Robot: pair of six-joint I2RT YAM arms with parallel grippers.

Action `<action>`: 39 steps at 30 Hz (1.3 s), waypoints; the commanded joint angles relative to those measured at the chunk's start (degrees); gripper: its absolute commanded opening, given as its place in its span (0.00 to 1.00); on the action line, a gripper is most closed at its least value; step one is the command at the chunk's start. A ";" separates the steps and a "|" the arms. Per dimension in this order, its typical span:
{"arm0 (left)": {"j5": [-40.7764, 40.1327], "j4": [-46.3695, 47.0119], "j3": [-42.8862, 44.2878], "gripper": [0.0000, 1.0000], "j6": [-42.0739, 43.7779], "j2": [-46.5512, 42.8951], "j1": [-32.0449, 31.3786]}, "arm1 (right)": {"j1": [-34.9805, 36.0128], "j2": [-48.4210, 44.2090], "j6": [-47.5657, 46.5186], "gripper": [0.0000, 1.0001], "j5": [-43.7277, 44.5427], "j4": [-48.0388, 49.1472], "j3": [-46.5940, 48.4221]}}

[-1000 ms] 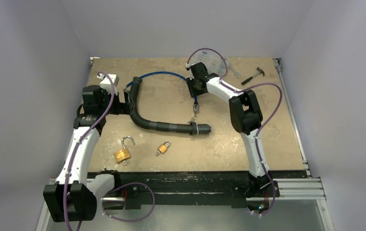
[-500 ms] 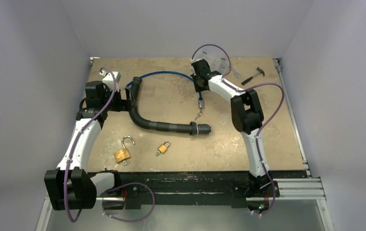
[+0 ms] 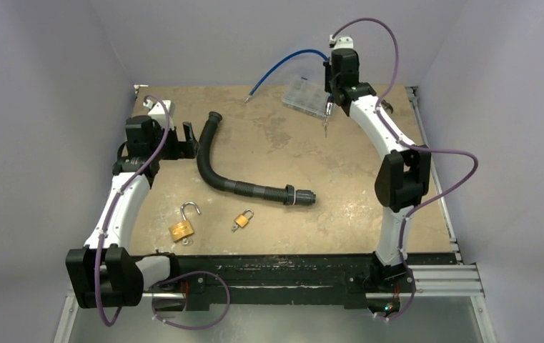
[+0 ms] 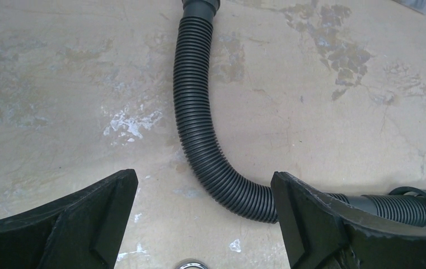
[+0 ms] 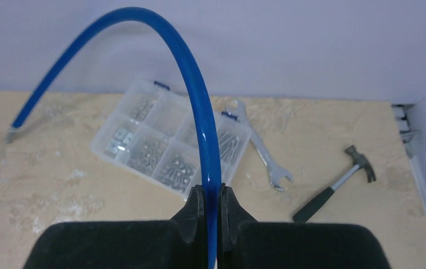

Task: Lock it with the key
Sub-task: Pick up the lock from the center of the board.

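Observation:
Two brass padlocks lie near the table's front. The larger padlock (image 3: 182, 229) has its shackle swung open. The smaller padlock (image 3: 242, 218) is closed. My right gripper (image 3: 332, 84) (image 5: 211, 191) is raised at the back right, shut on a blue cable (image 3: 283, 63) (image 5: 196, 95). The cable arcs left through the air. Small metal pieces that look like a key (image 3: 325, 126) dangle under the gripper. My left gripper (image 3: 186, 137) (image 4: 204, 185) hangs open and empty over a black ribbed hose (image 3: 244, 187) (image 4: 196, 129).
A clear parts box (image 3: 303, 96) (image 5: 165, 147), a wrench (image 5: 262, 151) and a small hammer (image 5: 333, 186) lie at the back right. The hose curves across the table's middle. A metal ring (image 4: 191, 264) shows at the bottom edge of the left wrist view.
My right gripper shut on the blue cable and lifted it off the table, swinging up and to the back right. The hose shifted slightly. The left arm barely moved.

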 commanded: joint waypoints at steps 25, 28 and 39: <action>31.57 17.50 20.87 1.00 5.70 5.86 -5.29 | 1.82 -36.48 -14.21 0.00 -24.91 7.17 -8.67; 31.18 19.74 23.15 1.00 3.37 7.38 -8.08 | 3.59 -37.97 -13.91 0.00 -27.71 4.81 -9.67; 23.99 19.62 26.28 0.99 4.86 10.77 -17.87 | 8.79 -40.05 -14.30 0.00 -32.27 0.56 -13.46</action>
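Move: The right hand still grips the blue tube near its key end; the open left hand lies about 45 cm to its left, 22 cm back and 5 cm lower, and the parts box 8 cm ahead, 5 cm left and 22 cm below. From the left hand, the tube's arched middle is roughly 27 cm ahead, 29 cm right and 10 cm higher; the black hose's far end is 22 cm ahead, 5 cm right and 18 cm below. Right hand carries the blue tube up and back about 20 cm; open left rises rightwards towards the tube. ##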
